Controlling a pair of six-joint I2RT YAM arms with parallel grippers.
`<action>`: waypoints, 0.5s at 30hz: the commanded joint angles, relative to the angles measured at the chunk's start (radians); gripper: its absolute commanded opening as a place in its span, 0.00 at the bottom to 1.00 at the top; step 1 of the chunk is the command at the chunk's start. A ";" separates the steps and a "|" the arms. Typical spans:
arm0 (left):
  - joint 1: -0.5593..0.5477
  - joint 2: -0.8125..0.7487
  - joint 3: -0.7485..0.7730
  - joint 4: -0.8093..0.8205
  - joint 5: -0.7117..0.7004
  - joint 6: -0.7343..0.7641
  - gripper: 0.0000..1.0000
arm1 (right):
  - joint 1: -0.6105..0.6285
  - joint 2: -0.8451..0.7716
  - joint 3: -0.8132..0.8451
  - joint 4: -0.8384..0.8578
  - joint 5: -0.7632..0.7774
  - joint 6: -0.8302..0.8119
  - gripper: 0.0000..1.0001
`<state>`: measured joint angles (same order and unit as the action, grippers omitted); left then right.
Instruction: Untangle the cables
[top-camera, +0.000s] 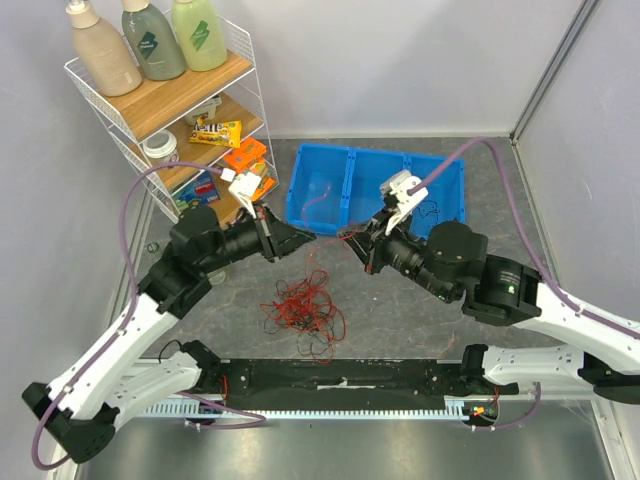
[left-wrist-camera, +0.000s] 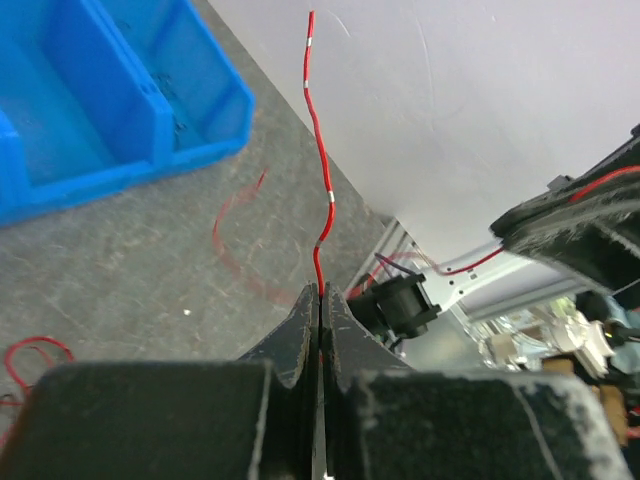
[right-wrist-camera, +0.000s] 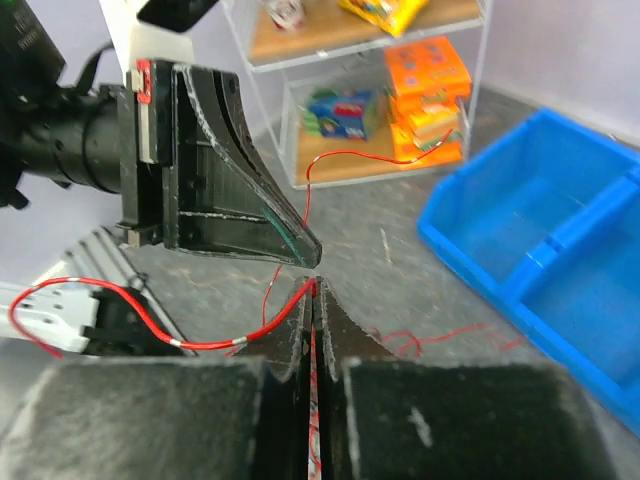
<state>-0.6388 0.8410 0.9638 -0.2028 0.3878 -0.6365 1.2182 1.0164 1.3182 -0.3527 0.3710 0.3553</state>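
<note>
A loose clump of red and black cables (top-camera: 303, 308) lies on the grey table between the arm bases. My left gripper (top-camera: 303, 241) is shut on a thin red cable (left-wrist-camera: 322, 190) that sticks out past its fingertips (left-wrist-camera: 308, 305). My right gripper (top-camera: 355, 247) is shut on a red cable (right-wrist-camera: 215, 342) that curves away to the left of its fingertips (right-wrist-camera: 332, 305). The two grippers are tip to tip above the table, behind the clump. The left gripper's fingers (right-wrist-camera: 235, 205) show in the right wrist view, with its red cable (right-wrist-camera: 345, 158) arching from them.
A blue divided bin (top-camera: 440, 180) stands behind the grippers; it also shows in both wrist views (left-wrist-camera: 120, 100) (right-wrist-camera: 560, 250). A wire shelf (top-camera: 165, 95) with bottles and boxes stands at the back left. Walls enclose the table.
</note>
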 joint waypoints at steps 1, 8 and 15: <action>-0.001 0.117 -0.022 0.175 0.146 -0.137 0.02 | -0.011 0.008 -0.011 -0.037 0.137 0.022 0.00; 0.001 0.441 0.203 0.093 0.062 -0.112 0.15 | -0.354 0.096 0.030 -0.069 -0.096 0.039 0.00; 0.031 0.685 0.386 -0.016 -0.030 -0.068 0.74 | -0.595 0.258 0.229 -0.077 -0.234 0.016 0.00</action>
<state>-0.6308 1.4845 1.2839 -0.1505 0.4274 -0.7250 0.7082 1.2289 1.4120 -0.4442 0.2344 0.3790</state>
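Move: Both hands already hold the red cable high. The blue bin's middle lies about 24 cm ahead, 13 cm right and 20 cm below the left hand; from the right hand, some 26 cm ahead, 6 cm right, 27 cm below. The red tangle lies about 4 cm back, 6 cm left and 23 cm below the left hand. The black cables lie about 25 cm ahead, 19 cm right and 28 cm below the right hand. Both hands sweep forward-right and down, some 15 cm, towards the bin, left fingers releasing the cable, right holding. ##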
